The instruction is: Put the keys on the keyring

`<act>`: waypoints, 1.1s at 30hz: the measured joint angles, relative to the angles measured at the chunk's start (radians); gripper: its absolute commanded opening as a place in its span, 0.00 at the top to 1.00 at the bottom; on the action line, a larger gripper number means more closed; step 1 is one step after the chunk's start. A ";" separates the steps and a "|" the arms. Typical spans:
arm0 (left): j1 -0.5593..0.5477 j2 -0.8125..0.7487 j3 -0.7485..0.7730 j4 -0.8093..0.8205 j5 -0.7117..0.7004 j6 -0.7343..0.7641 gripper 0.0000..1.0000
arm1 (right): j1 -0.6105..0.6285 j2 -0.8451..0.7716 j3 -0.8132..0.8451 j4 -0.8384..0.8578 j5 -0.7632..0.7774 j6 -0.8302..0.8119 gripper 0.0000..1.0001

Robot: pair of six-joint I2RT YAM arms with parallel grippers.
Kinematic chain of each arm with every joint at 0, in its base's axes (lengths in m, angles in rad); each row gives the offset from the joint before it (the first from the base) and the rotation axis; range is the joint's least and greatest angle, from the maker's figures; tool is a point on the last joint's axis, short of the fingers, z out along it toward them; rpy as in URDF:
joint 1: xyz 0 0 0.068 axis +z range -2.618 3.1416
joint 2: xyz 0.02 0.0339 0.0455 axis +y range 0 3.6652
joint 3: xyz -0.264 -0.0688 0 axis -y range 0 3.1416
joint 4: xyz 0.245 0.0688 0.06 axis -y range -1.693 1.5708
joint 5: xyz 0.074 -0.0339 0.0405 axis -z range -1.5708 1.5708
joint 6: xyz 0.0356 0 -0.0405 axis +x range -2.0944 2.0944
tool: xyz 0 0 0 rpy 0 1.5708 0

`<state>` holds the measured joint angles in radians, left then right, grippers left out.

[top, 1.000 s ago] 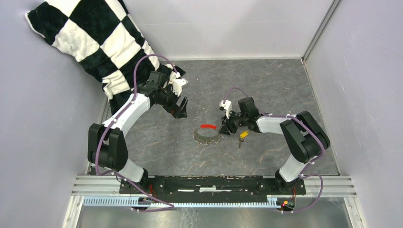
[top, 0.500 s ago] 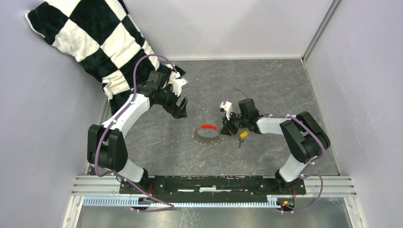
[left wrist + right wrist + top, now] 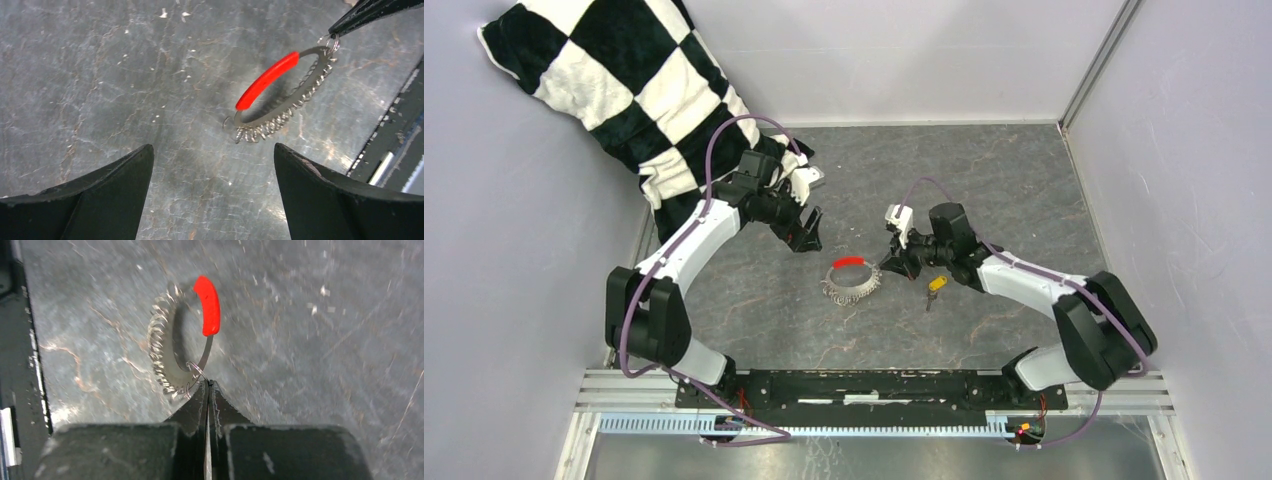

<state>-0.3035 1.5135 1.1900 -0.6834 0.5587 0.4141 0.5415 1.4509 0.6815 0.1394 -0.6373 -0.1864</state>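
Note:
The keyring [image 3: 852, 281] is a silvery ring with a coiled edge and a red sleeve [image 3: 851, 261], lying mid-table. My right gripper [image 3: 887, 262] is shut on its right rim, and that side is tilted up off the table. In the right wrist view the closed fingertips [image 3: 207, 382] pinch a small wire loop on the keyring [image 3: 161, 352]. A tiny key [image 3: 937, 284] with a yellow head lies on the table under the right arm. My left gripper [image 3: 807, 233] hangs open, up and left of the ring. Its wrist view shows the keyring [image 3: 260, 127] beyond the open gripper [image 3: 214, 146], with nothing between the fingers.
A black-and-white checkered cloth [image 3: 614, 90] is bunched in the back left corner, behind the left arm. Grey walls close the table on three sides. A black rail [image 3: 874, 385] runs along the near edge between the arm bases.
My right gripper has closed on the keyring's rim and tipped that side up, shifting the ring slightly left. The left gripper has hardly moved.

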 measured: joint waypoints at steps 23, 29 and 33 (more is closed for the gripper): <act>-0.116 -0.504 -0.113 -0.040 0.298 0.122 0.36 | 0.386 -0.255 0.218 -0.116 0.362 0.183 1.00; -0.119 -0.566 -0.149 -0.021 0.302 0.156 0.32 | 0.472 -0.312 0.218 -0.110 0.425 0.223 1.00; -0.122 -0.568 -0.149 -0.020 0.318 0.169 0.34 | 0.515 -0.315 0.218 -0.116 0.476 0.234 1.00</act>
<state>-0.4259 0.9455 1.0409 -0.7033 0.8768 0.5835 1.0561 1.1355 0.8993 0.0231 -0.1608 0.0479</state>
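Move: The keyring is already pinched in the right gripper by a small wire loop, its middle about 6 cm left, 1 cm back and 4 cm below that hand. The left gripper's open fingers are some 14 cm left of the right hand, 5 cm ahead and 5 cm above. From the left hand the keyring lies about 8 cm right, 6 cm back and 9 cm down. The keys lie some 10 cm right, 2 cm back and 7 cm below the right hand. Keep the right gripper shut on the wire loop and lift the keyring about 18 cm, carrying it left and back some 9 cm each way towards the left gripper. Meanwhile draw the left gripper back and up about 13 cm each, a little right, levelling and turning its fingers clockwise to face the keyring, and partly close them without gripping. ##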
